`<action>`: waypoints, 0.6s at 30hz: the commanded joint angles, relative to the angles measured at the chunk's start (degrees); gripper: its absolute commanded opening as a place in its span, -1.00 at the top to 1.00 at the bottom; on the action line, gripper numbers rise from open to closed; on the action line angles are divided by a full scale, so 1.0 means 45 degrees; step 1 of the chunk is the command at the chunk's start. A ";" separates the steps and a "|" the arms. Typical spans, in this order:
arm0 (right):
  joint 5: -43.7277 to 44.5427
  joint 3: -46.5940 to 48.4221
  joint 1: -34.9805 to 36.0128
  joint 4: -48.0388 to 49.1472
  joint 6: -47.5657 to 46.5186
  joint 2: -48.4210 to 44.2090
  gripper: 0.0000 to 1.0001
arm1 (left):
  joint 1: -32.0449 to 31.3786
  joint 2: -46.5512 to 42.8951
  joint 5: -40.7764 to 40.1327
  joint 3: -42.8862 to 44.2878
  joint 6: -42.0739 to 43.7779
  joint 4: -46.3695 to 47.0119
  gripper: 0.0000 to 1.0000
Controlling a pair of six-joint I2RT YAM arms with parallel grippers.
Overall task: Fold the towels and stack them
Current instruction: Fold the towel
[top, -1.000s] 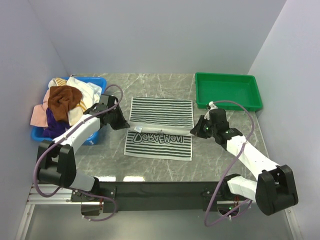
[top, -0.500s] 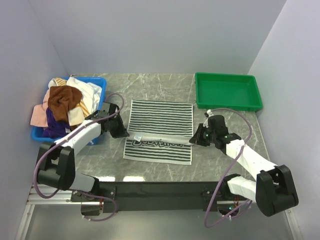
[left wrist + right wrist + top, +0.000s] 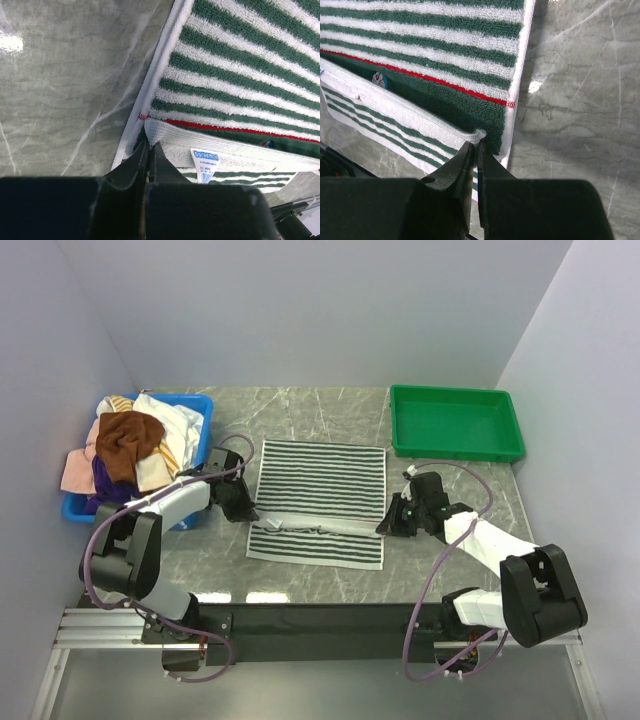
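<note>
A green-and-white striped towel (image 3: 322, 475) lies mid-table, one end folded over towards the near edge. My left gripper (image 3: 252, 521) is shut on the left corner of the carried white hem (image 3: 165, 135), just above the cloth. My right gripper (image 3: 384, 527) is shut on the hem's right corner (image 3: 481, 134). The hem (image 3: 318, 526) runs between them, close to the towel's near edge. A small white label (image 3: 205, 163) hangs from the hem. More towels sit heaped at the left: brown (image 3: 128, 438), white (image 3: 172, 422), pink (image 3: 74, 472), purple (image 3: 106, 492).
The heap fills a blue bin (image 3: 203, 404) at the back left, beside my left arm. A green tray (image 3: 402, 426) stands at the back right. Bare marble shows on either side of the towel (image 3: 60, 100) (image 3: 580, 100).
Both grippers have drawn the hem towards the near edge. The fold now covers nearly all of the lettering that showed a second ago.
</note>
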 commanded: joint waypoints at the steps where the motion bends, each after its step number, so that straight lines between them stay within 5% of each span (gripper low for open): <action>1: 0.1762 -0.0372 -0.0227 -0.0677 -0.0637 0.0117 1.00 | 0.0399 -0.0046 -0.2404 -0.0112 0.0457 -0.0283 0.99; 18: 0.2289 0.0624 -0.0207 -0.2394 -0.0852 -0.2577 1.00 | 0.0380 -0.2232 -0.2482 0.1293 0.0594 -0.1669 0.99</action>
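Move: Both hands already pinch the towel's hem corners, just above its lower layer. The towel's near edge, its middle, lies about 8 cm back and 12 cm to the right of the left hand, and about 7 cm back and 13 cm to the left of the right hand. The towel's far fold is some 15 cm ahead and 13 cm right of the left hand. The blue basket stands about 11 cm ahead and 23 cm left of the left hand; from the right hand, the green tray is about 21 cm ahead and 15 cm right. Fingers stay shut on the two hem corners as both hands hold low over the lower layer, then together lift the hem off it. The left rises about 5 cm, easing a little forward, the right about 3.5 cm nearly straight up; both wrists swing the fingertips slightly forward, by some 5 to 10 degrees. ##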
